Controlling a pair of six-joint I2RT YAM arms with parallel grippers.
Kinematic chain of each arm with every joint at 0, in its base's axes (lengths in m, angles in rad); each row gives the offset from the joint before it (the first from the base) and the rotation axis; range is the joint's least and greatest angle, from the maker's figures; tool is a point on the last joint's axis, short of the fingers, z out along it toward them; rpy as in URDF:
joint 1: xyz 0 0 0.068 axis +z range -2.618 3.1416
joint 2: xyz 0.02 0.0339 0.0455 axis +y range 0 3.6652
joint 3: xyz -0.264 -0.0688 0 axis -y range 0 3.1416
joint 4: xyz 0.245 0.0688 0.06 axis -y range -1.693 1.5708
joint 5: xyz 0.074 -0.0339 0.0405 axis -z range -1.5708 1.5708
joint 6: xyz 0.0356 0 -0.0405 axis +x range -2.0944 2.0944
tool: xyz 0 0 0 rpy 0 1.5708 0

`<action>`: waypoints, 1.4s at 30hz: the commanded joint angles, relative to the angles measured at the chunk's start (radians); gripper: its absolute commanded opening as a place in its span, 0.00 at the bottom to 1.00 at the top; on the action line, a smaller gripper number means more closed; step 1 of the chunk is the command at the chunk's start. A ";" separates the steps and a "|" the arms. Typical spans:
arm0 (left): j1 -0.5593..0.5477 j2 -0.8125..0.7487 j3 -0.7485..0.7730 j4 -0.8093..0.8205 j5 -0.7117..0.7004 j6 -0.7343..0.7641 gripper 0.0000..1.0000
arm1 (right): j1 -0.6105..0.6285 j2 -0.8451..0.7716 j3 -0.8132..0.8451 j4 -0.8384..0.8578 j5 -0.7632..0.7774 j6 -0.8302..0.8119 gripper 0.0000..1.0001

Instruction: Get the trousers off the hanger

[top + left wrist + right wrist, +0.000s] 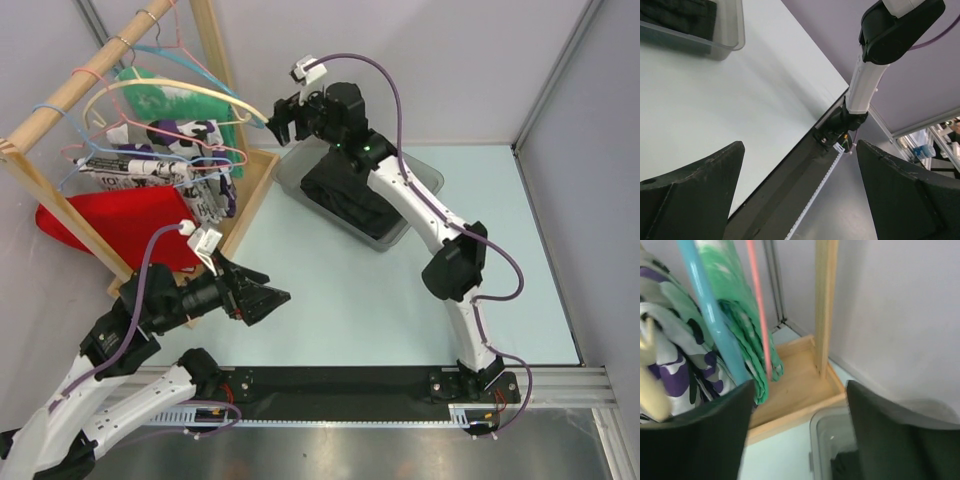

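Observation:
The black trousers (345,195) lie bunched in a clear bin (425,175) at the table's middle back, off any hanger. They also show in the left wrist view (680,17) and the right wrist view (845,467). The thin pink wire hanger (232,153) hangs on the wooden rack (60,100) at the left, and its pink wire (757,305) shows in the right wrist view. My right gripper (283,120) is open and empty, just right of the hangers and above the bin's left end (797,405). My left gripper (272,287) is open and empty, over the table at the front left (800,170).
The rack also holds a light blue hanger (707,310), a cream curved hanger (170,88), purple-and-white patterned garments (190,140), a green garment (747,340) and a red cloth (130,225). The rack's wooden base (795,385) sits next to the bin. Walls enclose the table.

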 commanded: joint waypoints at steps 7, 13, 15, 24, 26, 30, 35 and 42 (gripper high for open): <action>0.000 -0.014 -0.070 0.125 0.177 -0.072 1.00 | -0.016 -0.348 -0.234 -0.307 0.398 0.167 1.00; 0.000 -0.034 -0.167 0.245 0.231 -0.143 1.00 | -0.060 -0.710 -0.653 -0.301 0.457 0.314 1.00; 0.000 -0.045 -0.219 0.305 0.255 -0.181 1.00 | -0.063 -0.855 -0.838 -0.287 0.459 0.363 0.99; 0.000 -0.116 -0.441 0.541 0.346 -0.299 1.00 | 0.039 -1.325 -1.446 -0.200 0.289 0.622 1.00; 0.000 -0.154 -0.474 0.570 0.352 -0.318 1.00 | 0.084 -1.440 -1.566 -0.122 0.244 0.670 1.00; 0.000 -0.243 -0.614 0.666 0.360 -0.376 1.00 | 0.234 -1.603 -1.910 0.178 0.212 0.802 1.00; 0.000 -0.390 -0.805 0.869 0.354 -0.520 1.00 | 0.367 -1.710 -2.199 0.447 0.364 0.952 1.00; 0.000 -0.629 -1.122 1.085 0.331 -0.727 1.00 | 0.418 -1.793 -2.356 0.385 0.549 1.068 1.00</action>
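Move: The trousers lie in the grey bin, about 12 cm ahead of the right hand, 17 to its right and 36 below. The empty pink hanger hangs some 7 cm ahead of that hand, 11 to its left and 10 above; the yellow hanger's middle is about 2 ahead, 22 left and 6 above. From the left hand the trousers are roughly 50 cm ahead, 19 right and 29 below. Opening fully, the right hand draws back about 35 cm from the pink hanger, rightward then down; left sinks. ##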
